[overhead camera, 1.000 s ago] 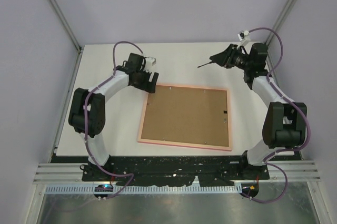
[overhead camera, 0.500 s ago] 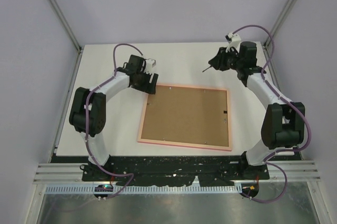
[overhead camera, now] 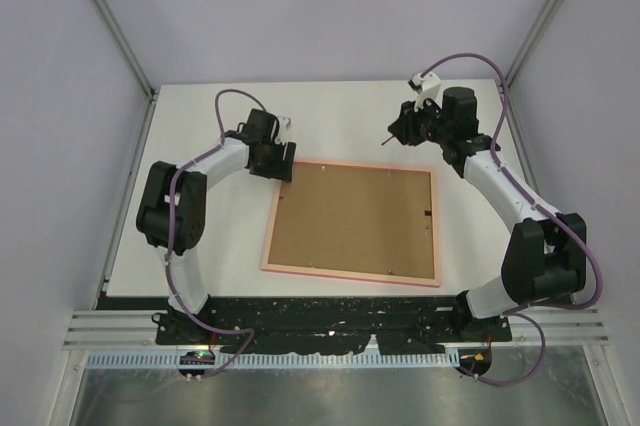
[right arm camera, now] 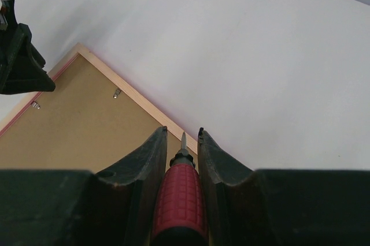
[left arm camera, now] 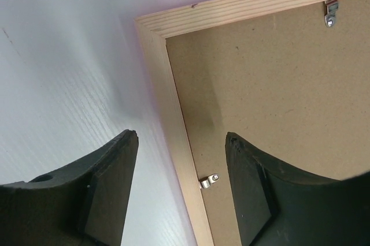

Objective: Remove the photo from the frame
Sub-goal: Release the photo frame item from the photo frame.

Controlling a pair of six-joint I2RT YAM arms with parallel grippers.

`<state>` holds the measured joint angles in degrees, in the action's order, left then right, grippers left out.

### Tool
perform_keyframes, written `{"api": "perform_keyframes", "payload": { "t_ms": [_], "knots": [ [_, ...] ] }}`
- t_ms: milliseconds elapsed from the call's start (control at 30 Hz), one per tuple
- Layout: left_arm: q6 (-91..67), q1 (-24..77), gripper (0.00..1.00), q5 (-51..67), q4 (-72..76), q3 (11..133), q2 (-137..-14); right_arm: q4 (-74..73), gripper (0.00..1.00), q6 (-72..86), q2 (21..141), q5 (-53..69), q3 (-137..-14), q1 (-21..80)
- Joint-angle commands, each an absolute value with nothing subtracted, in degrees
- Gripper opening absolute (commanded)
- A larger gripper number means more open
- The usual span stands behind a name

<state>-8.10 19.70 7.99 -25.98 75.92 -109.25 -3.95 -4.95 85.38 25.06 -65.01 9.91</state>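
Note:
The frame (overhead camera: 350, 275) lies face down on the table, pink rim around a brown backing board (overhead camera: 355, 218). The photo is hidden under that board. My left gripper (overhead camera: 285, 161) hovers over the frame's far left corner. In the left wrist view it is open (left arm camera: 182, 136), its fingers astride the pale rim (left arm camera: 173, 113), with a small metal clip (left arm camera: 209, 181) between them. My right gripper (overhead camera: 405, 126) is shut on a red-handled screwdriver (right arm camera: 179, 200), whose tip points down at the frame's far rim (right arm camera: 133, 93).
More metal clips (left arm camera: 330, 13) (right arm camera: 117, 92) hold the backing board along the rim. The white table (overhead camera: 350, 111) runs beyond the frame to the enclosure walls. A black strip (overhead camera: 330, 311) with the arm bases lines the near edge.
My right arm has swung left and lower with the screwdriver, from the far right corner towards the frame's far edge. The left gripper shifted slightly at the corner and its jaws have narrowed.

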Motion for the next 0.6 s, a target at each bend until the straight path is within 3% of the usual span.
{"api": "perform_keyframes", "payload": {
  "t_ms": [0,567],
  "knots": [
    [-11.1,19.8,0.65,6.9,-24.6,76.4,-110.6,-0.4,0.08,-6.7,82.4,25.0,-65.3,9.9],
    [-11.4,20.5,0.40,6.5,-17.3,71.3,-108.6,-8.2,0.08,-11.9,85.4,20.6,-67.5,9.8]
  ]
}}
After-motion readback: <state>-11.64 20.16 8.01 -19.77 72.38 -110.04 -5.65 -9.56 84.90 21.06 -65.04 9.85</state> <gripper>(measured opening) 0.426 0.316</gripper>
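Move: The left rail of the photo frame runs almost straight under my open left fingers, about 2 cm below, near the far left corner. That corner is some 6 cm ahead and 1 cm left. A metal clip on this rail sits about 3 cm back and 1 cm right, another on the far rail about 4 cm ahead and 9 cm right. From my right hand, the rail spot is roughly 26 cm left, 3 cm back and 18 cm down. I sink my left hand about 1.5 cm so its fingers come down on either side of the frame's left rail, then stay at that height while I draw them together, still well short of shut, the left finger coming up to the rail's outer edge. My right hand keeps its hold on the screwdriver up in the air and drifts about 1.5 cm to the right. ##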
